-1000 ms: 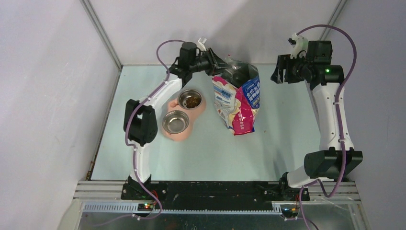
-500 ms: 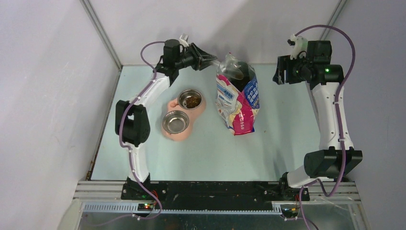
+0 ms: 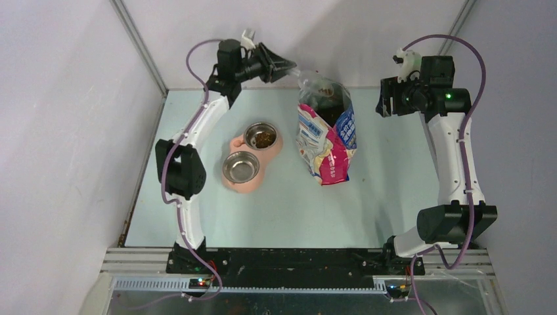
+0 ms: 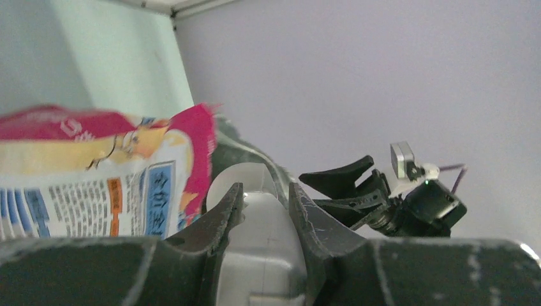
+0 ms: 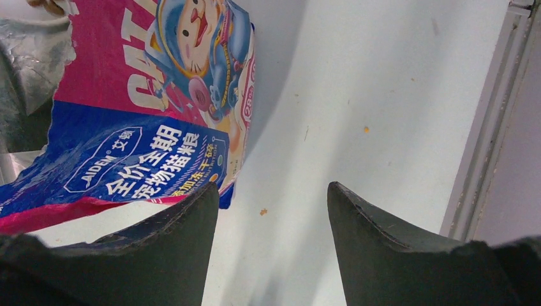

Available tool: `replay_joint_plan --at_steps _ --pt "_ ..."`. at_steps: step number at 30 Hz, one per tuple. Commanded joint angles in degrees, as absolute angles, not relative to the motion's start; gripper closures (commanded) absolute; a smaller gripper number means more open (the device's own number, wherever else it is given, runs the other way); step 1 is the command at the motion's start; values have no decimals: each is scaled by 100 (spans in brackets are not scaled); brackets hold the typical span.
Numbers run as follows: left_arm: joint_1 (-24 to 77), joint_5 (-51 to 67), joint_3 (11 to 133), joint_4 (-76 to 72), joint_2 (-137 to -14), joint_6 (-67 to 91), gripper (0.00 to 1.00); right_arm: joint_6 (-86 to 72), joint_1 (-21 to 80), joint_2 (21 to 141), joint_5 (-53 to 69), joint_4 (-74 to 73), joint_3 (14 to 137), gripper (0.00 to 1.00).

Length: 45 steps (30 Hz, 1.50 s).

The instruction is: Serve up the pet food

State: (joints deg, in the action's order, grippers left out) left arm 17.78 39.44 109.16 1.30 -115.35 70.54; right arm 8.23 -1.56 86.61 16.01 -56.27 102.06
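Brown pet food [image 3: 263, 138] lies in the far steel bowl [image 3: 261, 126] of a pink double stand [image 3: 235, 183]; the near bowl [image 3: 240, 167] holds nothing. Dark pet food also shows inside the open mouth of the printed bag [image 3: 326, 141], which stands upright. My left gripper [image 3: 288, 65] hangs high by the back wall, just left of the bag's mouth, shut on the handle of a translucent scoop [image 3: 300, 71]. In the left wrist view the fingers [image 4: 266, 188] pinch that scoop [image 4: 268, 236]; its contents are hidden. My right gripper [image 3: 382, 100] hovers open right of the bag, jaws [image 5: 273, 186] apart and empty.
The bag [image 5: 127, 127] fills the upper left of the right wrist view, with a few crumbs on the pale table [image 5: 357, 95] beside it. Walls close in at the back and both sides. The bag [image 4: 96, 185] lies right of my left fingers.
My left gripper has drawn the scoop up and leftward out of the bag's mouth toward the back wall. The bag's top has sprung back upright. The right arm has stayed put.
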Motion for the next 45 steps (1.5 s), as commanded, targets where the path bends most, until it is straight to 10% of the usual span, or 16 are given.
replay_joint_plan --at_steps 1,17,32,45 --pt "2023 3932 11945 1057 -11568 5221 100 936 -110 8628 1532 -5620 10358 34" --pt "3348 1869 13539 3473 -12206 983 100 937 -159 8316 1869 -5855 10190 34" --pt "4114 -283 11461 2301 -12240 -786 100 872 -170 8504 2464 -6055 10217 35" --pt "3827 3681 11165 2982 -12446 1796 100 743 -169 8567 2612 -6055 10296 35"
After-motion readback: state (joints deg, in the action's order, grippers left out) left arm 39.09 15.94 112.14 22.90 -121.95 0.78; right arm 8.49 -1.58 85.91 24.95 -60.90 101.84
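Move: The left hand still holds the scoop; the pet food bag's open mouth lies about 10 cm to its right, 6 cm back and 7 cm lower. The bowl with food is some 8 cm back, 5 cm left and 31 cm below; the empty bowl is 19 cm back and 12 cm left, equally low. From the right hand, the bag mouth lies about 19 cm left, 4 cm ahead and slightly lower. Rising briefly, the left hand then sinks some 20 cm and rightward, tipping its scoop into the bag. ##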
